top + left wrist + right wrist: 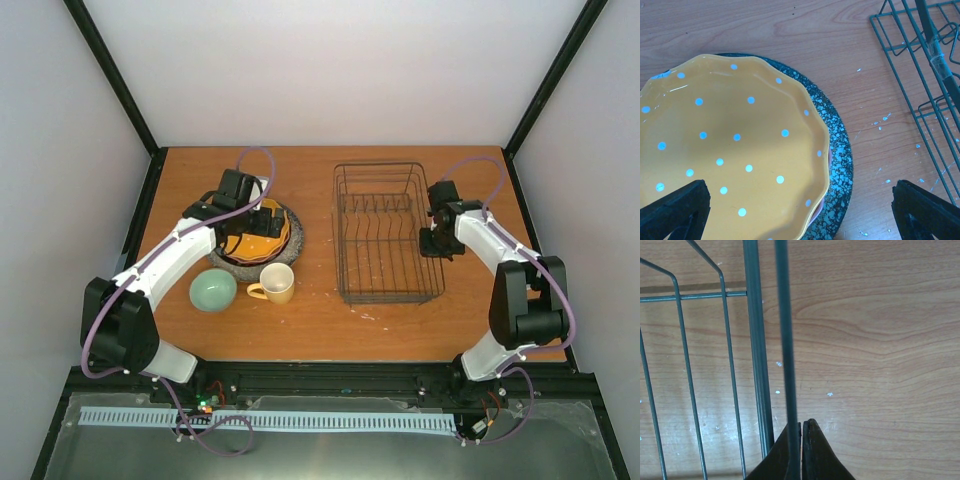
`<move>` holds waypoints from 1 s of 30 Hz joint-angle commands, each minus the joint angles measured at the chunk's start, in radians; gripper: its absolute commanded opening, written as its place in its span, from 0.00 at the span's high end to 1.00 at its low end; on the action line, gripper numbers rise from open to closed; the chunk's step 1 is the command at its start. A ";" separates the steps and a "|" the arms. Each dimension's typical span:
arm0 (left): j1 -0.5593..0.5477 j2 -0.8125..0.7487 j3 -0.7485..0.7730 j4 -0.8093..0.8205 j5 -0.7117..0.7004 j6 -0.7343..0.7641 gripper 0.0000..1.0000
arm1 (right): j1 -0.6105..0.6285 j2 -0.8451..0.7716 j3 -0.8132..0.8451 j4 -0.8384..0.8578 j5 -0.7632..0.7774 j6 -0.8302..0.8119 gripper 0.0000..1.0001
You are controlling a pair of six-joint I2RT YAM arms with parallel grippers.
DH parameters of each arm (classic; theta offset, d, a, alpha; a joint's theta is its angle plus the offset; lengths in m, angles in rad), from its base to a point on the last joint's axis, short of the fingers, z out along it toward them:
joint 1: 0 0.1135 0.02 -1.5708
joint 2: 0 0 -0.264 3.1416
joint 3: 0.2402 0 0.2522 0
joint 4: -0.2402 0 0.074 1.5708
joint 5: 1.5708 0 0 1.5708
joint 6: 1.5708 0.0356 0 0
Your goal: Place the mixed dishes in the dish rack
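Note:
An orange white-dotted scalloped plate [262,244] [735,145] tops a stack on a large grey speckled plate [231,262] [840,165]. A thin pinkish edge of another plate [828,161] shows between them. My left gripper [262,222] [799,202] hangs open just above this stack, its fingers [677,212] straddling the orange plate's near right part without touching. In front stand a yellow mug [277,283] and a pale green bowl [213,290]. The black wire dish rack [342,240] [920,100] [757,340] holds nothing. My right gripper [433,240] [801,426] is shut at the rack's right rim, a rim wire crossing its left finger.
Black frame posts and pale walls enclose the wooden table [310,320]. A strip of bare wood separates the plate stack from the rack. White flecks dot the wood near the rack.

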 commanded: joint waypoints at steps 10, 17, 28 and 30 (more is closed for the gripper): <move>0.009 -0.005 0.021 0.005 -0.015 0.020 0.00 | -0.055 0.050 0.066 0.047 0.070 -0.007 0.97; 0.010 -0.011 0.029 -0.008 -0.028 0.020 0.00 | -0.092 0.072 0.068 0.059 0.072 -0.008 0.97; 0.011 -0.040 0.031 -0.040 -0.029 0.037 0.00 | -0.092 0.046 0.082 0.049 0.087 0.026 0.37; 0.012 -0.053 0.027 -0.057 -0.038 0.063 0.00 | -0.092 0.011 0.086 0.042 0.099 0.036 0.36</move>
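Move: The right hand, shut, is on the right side rail of the dish rack, whose middle lies about 11 cm to its left, 2 cm ahead and some 4 cm lower. The mug stands roughly 39 cm left and 10 cm back; the yellow plate, atop its stack, is about 44 cm left and 4 cm ahead. From the left hand, the dish rack lies some 30 cm right, nearly level fore and aft, about 13 cm lower. Still gripping the rack's side rail, the right hand drags it right, about 4.5 cm, and forward, then opens. ##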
